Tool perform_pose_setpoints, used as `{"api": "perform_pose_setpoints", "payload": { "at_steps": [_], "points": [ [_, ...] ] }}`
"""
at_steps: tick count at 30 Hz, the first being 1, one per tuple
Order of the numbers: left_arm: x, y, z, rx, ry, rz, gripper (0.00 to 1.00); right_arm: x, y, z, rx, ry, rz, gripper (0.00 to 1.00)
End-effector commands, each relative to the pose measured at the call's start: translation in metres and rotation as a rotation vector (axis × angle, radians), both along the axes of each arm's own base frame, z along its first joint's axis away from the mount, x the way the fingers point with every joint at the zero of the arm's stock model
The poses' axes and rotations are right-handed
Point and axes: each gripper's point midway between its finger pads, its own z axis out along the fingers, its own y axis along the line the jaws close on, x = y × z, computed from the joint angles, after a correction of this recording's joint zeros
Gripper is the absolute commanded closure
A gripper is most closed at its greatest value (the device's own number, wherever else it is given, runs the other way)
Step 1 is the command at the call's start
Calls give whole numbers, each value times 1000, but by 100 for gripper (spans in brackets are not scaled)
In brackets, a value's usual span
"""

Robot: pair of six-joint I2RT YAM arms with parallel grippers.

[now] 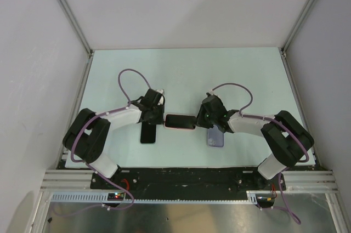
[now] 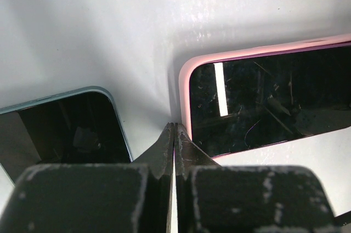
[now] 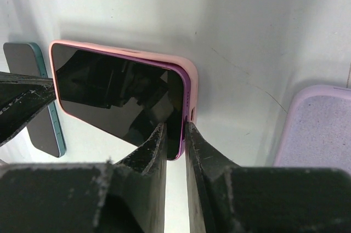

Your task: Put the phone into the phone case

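A pink phone case (image 1: 179,121) lies flat at the table's middle with the phone (image 3: 115,96) in it, dark screen up. The phone's purple right end stands slightly proud of the case rim (image 3: 189,71). My right gripper (image 3: 175,126) pinches that end, one finger on the screen and the other on the purple edge. My left gripper (image 2: 174,126) is shut with nothing in it, its tips against the left end of the pink case (image 2: 185,87). In the top view the left gripper (image 1: 162,119) and right gripper (image 1: 198,120) flank the case.
A second dark phone with a teal edge (image 1: 148,133) lies just below the left gripper. A lilac case (image 1: 215,137) lies under the right wrist. Frame posts and grey walls close in the table on three sides.
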Motion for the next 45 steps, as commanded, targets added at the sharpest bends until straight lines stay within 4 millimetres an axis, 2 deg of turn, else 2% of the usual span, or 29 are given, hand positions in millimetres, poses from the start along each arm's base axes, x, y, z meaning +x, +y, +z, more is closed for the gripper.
{"api": "perform_pose_setpoints", "payload": {
  "at_steps": [1,4,16,24,28,31,34,36,38,42,45],
  "points": [
    [13,-30,10,-96,-41,-53,100,-50,22,-44,43,178,118,96],
    [12,-32,9,-98,-36,-57,100,-52,17,-51,-6,178,107,99],
    [16,-42,8,-106,-30,-72,100,-68,0,-90,-322,191,122,100],
    [17,-44,10,-110,-34,-78,100,-80,-10,-103,-482,167,142,100],
    [20,-46,15,-120,-45,-80,100,-85,-9,-108,-499,175,158,100],
    [22,-47,22,-130,-60,-82,100,-80,-2,-96,-446,167,166,99],
    [22,-44,26,-133,-71,-77,100,-65,7,-68,-370,122,170,81],
    [22,-40,27,-132,-75,-70,100,-50,11,-39,-294,80,159,70],
    [23,-36,28,-132,-78,-62,100,-36,10,-16,-232,50,138,64],
    [23,-30,29,-131,-85,-46,99,-23,7,18,-142,18,120,60],
    [23,-26,31,-126,-96,-36,97,-23,3,26,-137,11,111,60]
  ]
}}
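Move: At the right end of the pink phone case, near its near corner, the right hand already grips the rim; the middle of the case, with the phone in it, is about 8 cm to its left, 2 cm ahead and 1 cm below. The lavender case lies some 10 cm to its right and 4 cm back. From the shut left fingers at the other end, the pink case's middle is about 8 cm right and 2 cm ahead, and the spare phone 8 cm left and 3 cm back. Squeezing the rim between one finger on the phone's screen and one outside the case, the right hand rolls about 25 degrees, its left side dropping so the fingers point more steeply down, almost in place. It then opens, lets go and rises about 1.5 cm, rolling partly back. The left fingers stay shut against the left end, easing forward about 1 cm. ##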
